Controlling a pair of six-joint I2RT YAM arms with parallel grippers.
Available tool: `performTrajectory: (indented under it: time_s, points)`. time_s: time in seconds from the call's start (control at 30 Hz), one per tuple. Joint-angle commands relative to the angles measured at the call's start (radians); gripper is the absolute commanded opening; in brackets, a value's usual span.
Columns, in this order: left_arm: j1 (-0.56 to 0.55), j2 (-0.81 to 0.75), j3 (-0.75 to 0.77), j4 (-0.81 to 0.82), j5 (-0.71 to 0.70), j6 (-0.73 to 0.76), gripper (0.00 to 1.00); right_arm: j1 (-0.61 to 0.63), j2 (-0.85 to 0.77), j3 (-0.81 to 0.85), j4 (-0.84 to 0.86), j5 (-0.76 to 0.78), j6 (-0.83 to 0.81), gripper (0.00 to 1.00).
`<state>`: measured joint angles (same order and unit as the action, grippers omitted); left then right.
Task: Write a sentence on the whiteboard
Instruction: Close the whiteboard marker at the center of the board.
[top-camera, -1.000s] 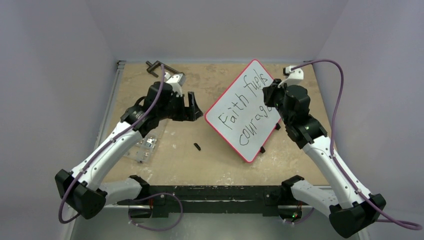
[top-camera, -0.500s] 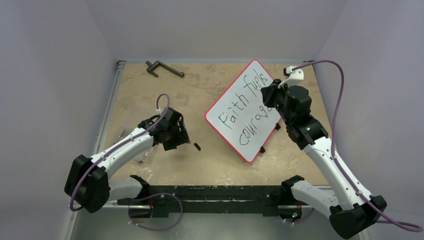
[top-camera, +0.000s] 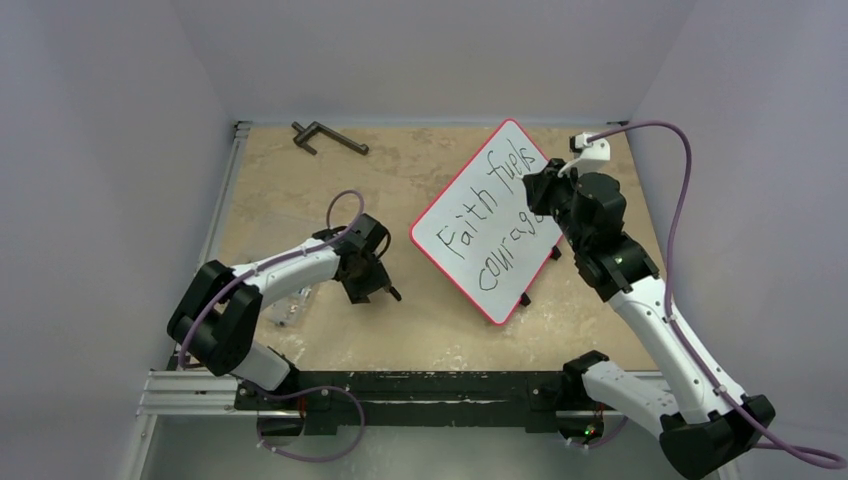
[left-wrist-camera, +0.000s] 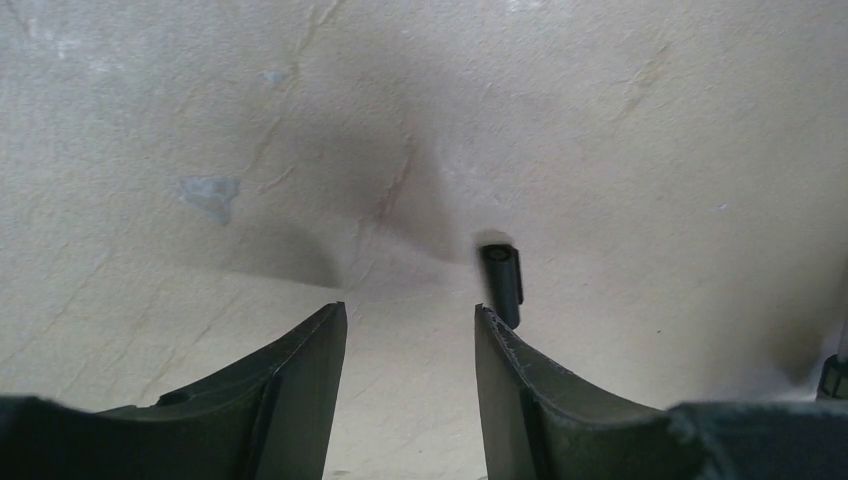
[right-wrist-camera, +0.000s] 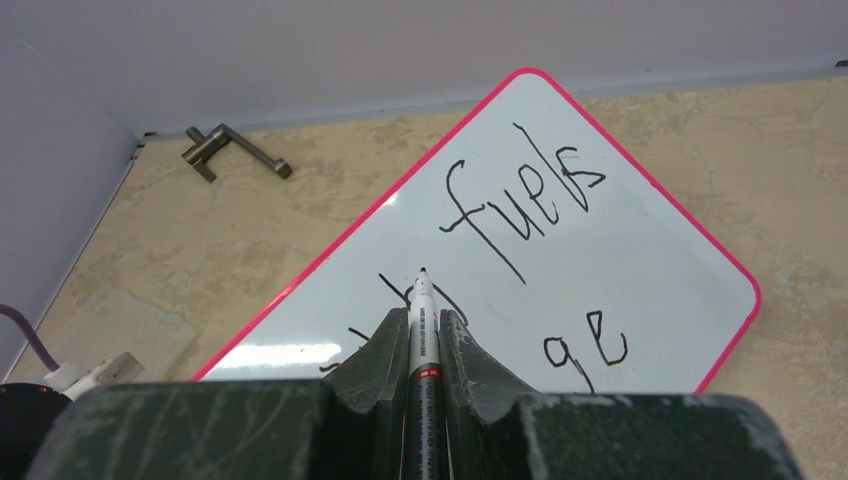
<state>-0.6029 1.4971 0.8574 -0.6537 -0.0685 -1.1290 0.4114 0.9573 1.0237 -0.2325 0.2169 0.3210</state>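
The whiteboard lies tilted on the table at the right, red-rimmed. The sentence on it reads "Faith fuels courage" in black; in the right wrist view "fuels" shows. My right gripper is shut on a marker, whose bare tip hovers over the board's lettering. My left gripper is low over the table, open, with nothing between its fingers. A small black cap lies just beyond the right fingertip.
A dark metal handle lies at the back left. A clear plastic piece sits on the table's left side. Small black feet stick out under the board's near edge.
My left arm has swung down from beside the board to the table by the black cap, and its jaws have narrowed. The right arm and marker have stayed put.
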Motion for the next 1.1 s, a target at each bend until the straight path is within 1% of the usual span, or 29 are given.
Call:
performTrajectory:
  time_s: [0.0,0.23,0.33,0.57,0.73,0.77,0.83,0.87,0.97,1.07]
  points:
    - [-0.029,0.03,0.06,0.039,-0.043,-0.075,0.49,0.001,-0.03,0.002,0.016,-0.013,-0.006,0.0]
    - [-0.05,0.095,0.101,0.039,-0.078,-0.124,0.48,0.0,-0.031,-0.013,0.028,-0.033,-0.004,0.0]
    - [-0.051,0.124,0.111,0.042,-0.092,-0.13,0.45,0.0,-0.033,-0.024,0.034,-0.041,0.001,0.0]
    - [-0.052,0.189,0.119,0.08,-0.07,-0.129,0.39,0.0,-0.032,-0.039,0.041,-0.045,0.0,0.0]
    - [-0.052,0.21,0.107,0.103,-0.055,-0.126,0.25,0.001,-0.027,-0.043,0.044,-0.043,0.0,0.0]
    - [-0.052,0.209,0.104,0.104,-0.053,-0.126,0.2,0.001,-0.026,-0.045,0.045,-0.043,0.0,0.0]
    - [-0.053,0.206,0.099,0.118,-0.045,-0.117,0.05,0.0,-0.026,-0.048,0.047,-0.043,0.001,0.0]
    - [-0.053,0.202,0.096,0.121,-0.042,-0.113,0.0,0.001,-0.025,-0.048,0.047,-0.045,0.002,0.0]
    - [-0.053,0.172,0.078,0.126,-0.051,-0.11,0.0,0.0,-0.024,-0.048,0.047,-0.051,0.002,0.0]
    - [-0.049,0.077,0.045,0.12,-0.086,-0.092,0.0,0.001,-0.035,-0.045,0.052,-0.063,-0.004,0.0]
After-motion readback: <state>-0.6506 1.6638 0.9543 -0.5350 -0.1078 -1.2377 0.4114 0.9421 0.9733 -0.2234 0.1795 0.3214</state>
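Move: The loose black marker cap lies on the table some 5 cm to the left hand's right and 2 cm ahead, about 2 cm below the fingers. The whiteboard's middle is roughly 19 cm ahead and 28 cm right of that hand; the clear parts box is about 23 cm to its left, nearly level. From the right hand, which holds the uncapped marker up high, the cap lies around 32 cm left, 9 cm back and 31 cm below. The left hand glides about 5 cm forward-right, sinks slightly and shuts its half-open fingers, pinching the cap's far end. ##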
